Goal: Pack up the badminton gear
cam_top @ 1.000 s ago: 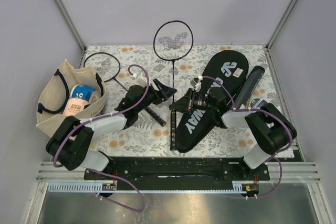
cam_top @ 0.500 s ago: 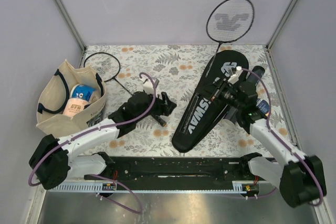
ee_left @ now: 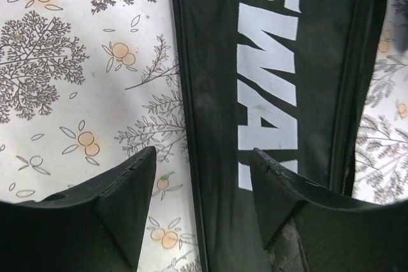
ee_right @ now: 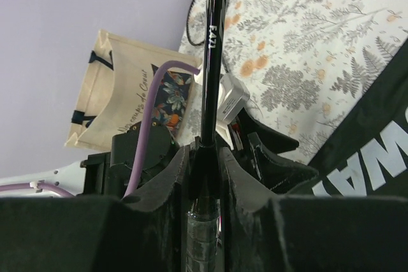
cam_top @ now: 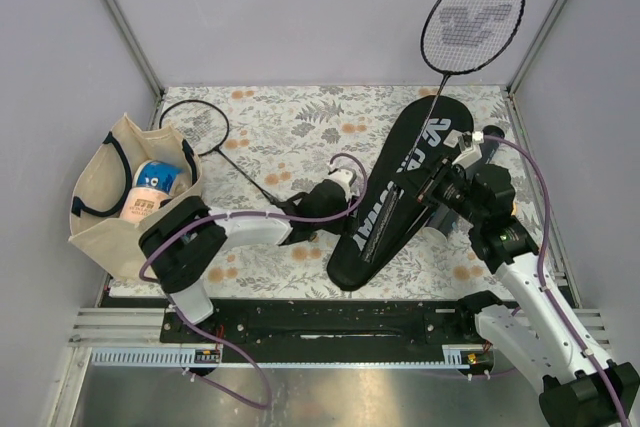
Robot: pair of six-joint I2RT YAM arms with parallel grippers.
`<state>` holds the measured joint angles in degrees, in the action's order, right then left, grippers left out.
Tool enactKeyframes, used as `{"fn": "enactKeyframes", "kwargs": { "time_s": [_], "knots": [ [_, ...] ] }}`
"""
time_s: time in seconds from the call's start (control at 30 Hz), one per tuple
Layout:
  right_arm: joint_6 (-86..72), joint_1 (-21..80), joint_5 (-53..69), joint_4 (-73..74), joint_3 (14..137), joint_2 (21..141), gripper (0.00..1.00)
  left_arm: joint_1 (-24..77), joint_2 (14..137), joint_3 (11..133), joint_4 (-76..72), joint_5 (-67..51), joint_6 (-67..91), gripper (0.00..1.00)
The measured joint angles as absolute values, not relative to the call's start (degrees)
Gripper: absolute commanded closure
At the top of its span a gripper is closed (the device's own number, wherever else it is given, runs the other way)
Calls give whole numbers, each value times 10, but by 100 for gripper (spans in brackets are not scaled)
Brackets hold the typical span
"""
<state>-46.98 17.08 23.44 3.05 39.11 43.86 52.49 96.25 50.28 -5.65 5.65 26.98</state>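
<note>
My right gripper (cam_top: 441, 183) is shut on the handle of a thin black racquet (cam_top: 472, 20) and holds it raised, head up at the back right. In the right wrist view the shaft (ee_right: 215, 42) rises from between the closed fingers (ee_right: 167, 186). The black "CROSSWAY" cover (cam_top: 400, 187) lies flat on the right of the mat. My left gripper (cam_top: 341, 201) is open and low at the cover's left edge (ee_left: 191, 93), one finger (ee_left: 127, 195) over the mat and the other over the cover. A second racquet (cam_top: 193, 127) lies at the back left.
A beige tote bag (cam_top: 100, 217) with dark handles stands at the left edge, a large tub (cam_top: 155, 182) inside it. Grey walls close in the floral mat (cam_top: 300, 117) on three sides. The black rail (cam_top: 320, 322) runs along the near edge.
The right arm has lifted the racquet and swung it from the middle to the back right. The left arm has reached right from the second racquet's handle to the cover's edge.
</note>
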Motion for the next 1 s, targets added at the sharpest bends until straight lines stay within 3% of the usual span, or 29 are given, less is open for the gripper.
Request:
{"fn": "enactKeyframes", "kwargs": {
  "time_s": [0.23,0.33,0.47,0.67,1.0],
  "knots": [
    [-450,171,230,65,391,439,100,525,1018,527,-61,59,269,49],
    [-447,171,230,65,391,443,100,525,1031,537,-62,61,276,66],
    [-446,171,230,65,391,450,100,525,1037,541,-57,62,288,100],
    [-446,171,231,65,390,454,100,525,1022,546,-3,89,323,100],
    [-446,171,235,64,357,455,100,473,892,458,78,188,491,100]
  ]
}}
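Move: The near left edge of the black CROSSWAY racket bag is right below the left gripper's open fingers, about 3 cm down and 1 cm ahead and to the right. The lying racket's grip is some 11 cm to the left and 2 cm ahead; the held racket's grip hangs roughly 10 cm to the right, 8 cm back and well above. From the right hand, that bag edge lies about 15 cm to the left, level fore-and-aft, some 26 cm below. Lower the left gripper about 3 cm onto the bag's left edge and shut the fingers to pinch it. Then drag it left some 10 cm, rising slightly and turning the hand about 30 degrees counter-clockwise. With the right hand keep hold of the racket and lower it about 5 cm, tipping slightly down. ##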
